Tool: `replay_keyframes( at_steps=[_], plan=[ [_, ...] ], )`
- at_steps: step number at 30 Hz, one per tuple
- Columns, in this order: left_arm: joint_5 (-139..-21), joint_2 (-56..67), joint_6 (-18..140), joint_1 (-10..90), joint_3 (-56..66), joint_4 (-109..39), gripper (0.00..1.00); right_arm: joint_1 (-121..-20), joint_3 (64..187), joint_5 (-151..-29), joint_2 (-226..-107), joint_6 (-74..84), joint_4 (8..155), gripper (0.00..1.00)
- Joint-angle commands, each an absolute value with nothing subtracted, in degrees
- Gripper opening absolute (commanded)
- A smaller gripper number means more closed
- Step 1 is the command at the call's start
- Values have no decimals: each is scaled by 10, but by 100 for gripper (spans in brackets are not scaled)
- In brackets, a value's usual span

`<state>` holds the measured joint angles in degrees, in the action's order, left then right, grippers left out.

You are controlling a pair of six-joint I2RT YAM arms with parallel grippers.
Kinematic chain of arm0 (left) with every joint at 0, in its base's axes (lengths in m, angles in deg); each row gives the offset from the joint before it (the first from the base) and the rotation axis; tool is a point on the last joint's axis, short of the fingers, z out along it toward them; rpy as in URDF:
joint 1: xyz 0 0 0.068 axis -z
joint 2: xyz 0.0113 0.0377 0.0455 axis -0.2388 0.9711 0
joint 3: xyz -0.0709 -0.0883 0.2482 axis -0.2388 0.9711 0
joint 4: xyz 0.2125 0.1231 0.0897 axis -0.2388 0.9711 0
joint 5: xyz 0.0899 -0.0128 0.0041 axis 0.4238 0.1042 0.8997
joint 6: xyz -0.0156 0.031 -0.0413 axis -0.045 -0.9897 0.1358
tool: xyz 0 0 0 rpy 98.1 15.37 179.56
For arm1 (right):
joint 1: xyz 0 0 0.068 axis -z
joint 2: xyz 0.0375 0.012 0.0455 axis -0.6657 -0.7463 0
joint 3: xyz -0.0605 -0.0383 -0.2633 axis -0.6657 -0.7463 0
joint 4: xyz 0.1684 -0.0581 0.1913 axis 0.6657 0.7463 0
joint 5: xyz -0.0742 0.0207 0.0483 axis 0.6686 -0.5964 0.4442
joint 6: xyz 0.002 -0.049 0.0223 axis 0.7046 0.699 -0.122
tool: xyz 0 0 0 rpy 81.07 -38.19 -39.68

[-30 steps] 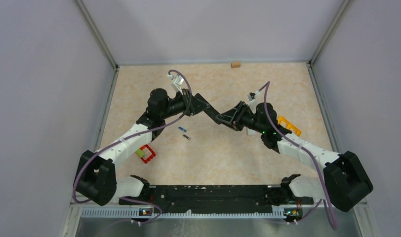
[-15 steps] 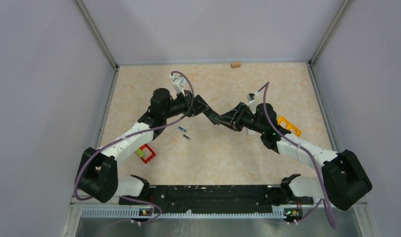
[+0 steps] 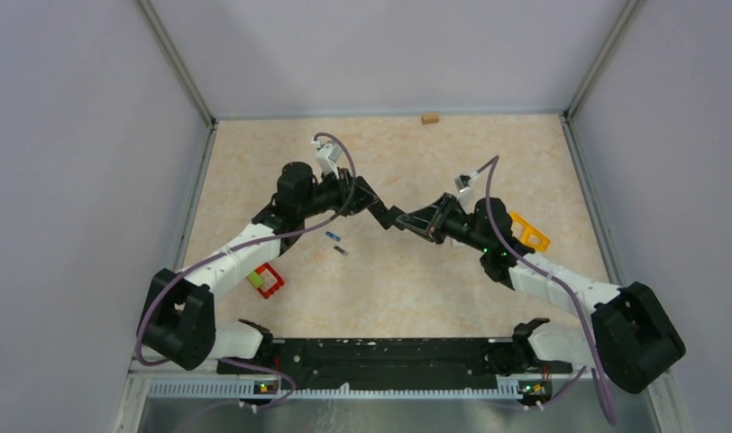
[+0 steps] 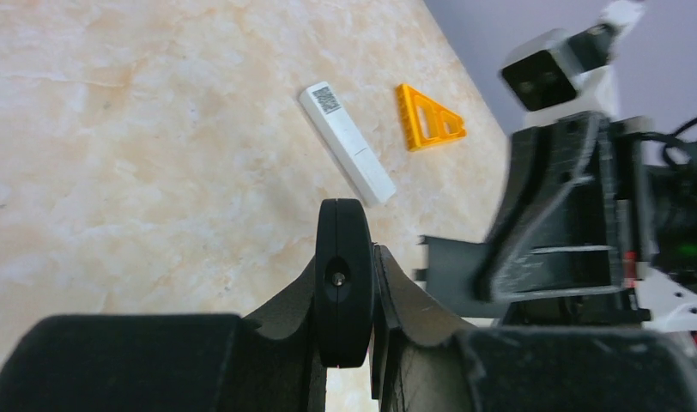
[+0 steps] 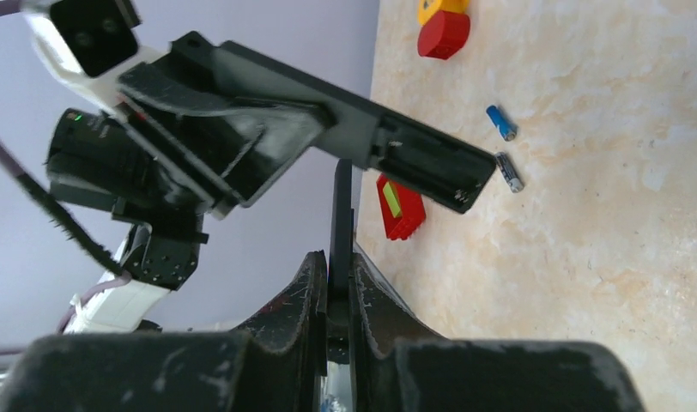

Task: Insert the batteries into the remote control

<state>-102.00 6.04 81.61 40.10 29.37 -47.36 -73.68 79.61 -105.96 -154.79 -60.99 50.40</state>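
Note:
My left gripper (image 4: 348, 257) is shut on the black remote control (image 4: 343, 283), seen end-on here. In the right wrist view the remote control (image 5: 431, 167) shows its open battery bay. My right gripper (image 5: 336, 257) is shut on a thin flat black cover piece (image 5: 342, 215) whose top edge meets the remote's underside. Two batteries lie on the table below, one blue (image 5: 500, 122) and one dark (image 5: 509, 172). From above, the left gripper (image 3: 373, 204) and right gripper (image 3: 415, 222) meet mid-table, with the batteries (image 3: 335, 242) just in front of them.
A white slim bar (image 4: 347, 144) and an orange triangle (image 4: 429, 126) lie on the right. A red block (image 3: 269, 280) sits by the left arm. A small brown block (image 3: 429, 117) is at the back wall. Walls enclose the table.
The right jaws have closed onto the flat black piece. Both grippers have shifted slightly. The batteries have not moved.

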Motion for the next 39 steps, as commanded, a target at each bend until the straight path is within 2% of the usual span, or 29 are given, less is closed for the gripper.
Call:
replay_keyframes(
  at_steps=[1, 5, 9, 18, 22, 27, 30, 34, 39],
  plan=[
    [-970, 42, 745, 399, 278, -444, 0, -734, 795, -1010, -1470, -562, 519, 0],
    [-929, 26, 717, 395, 274, -419, 0, -734, 784, -946, -1427, -514, 615, 0],
    [-890, 0, 702, 393, 271, -411, 0, -739, 763, -911, -1437, -501, 651, 0],
    [-770, -78, 722, 392, 279, -402, 0, -785, 776, -912, -1604, -487, 592, 0],
    [-743, -106, 722, 392, 285, -387, 0, -796, 794, -901, -1647, -480, 604, 11],
    [-715, -131, 718, 392, 276, -363, 0, -798, 833, -850, -1651, -441, 714, 36],
    [-694, -142, 713, 392, 269, -351, 0, -799, 852, -826, -1636, -411, 761, 47],
    [-622, -159, 724, 392, 255, -314, 0, -803, 874, -790, -1608, -365, 792, 54],
    [-523, -195, 748, 391, 251, -282, 0, -819, 930, -781, -1618, -296, 797, 57]
  ],
)
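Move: The right hand holds the black battery cover. The bare table it will lie on is about 16 cm below, 2 cm back and 2 cm right. The black remote in the left hand is some 7 cm left, 5 cm ahead and slightly above; the grey battery lies 16 cm left, level and 15 cm down. From the left hand the table spot is about 9 cm right, 7 cm back and 18 cm below. Right hand sinks about 15 cm, opens, leaving cover on table; left hand carries black remote about 13 cm leftward. ##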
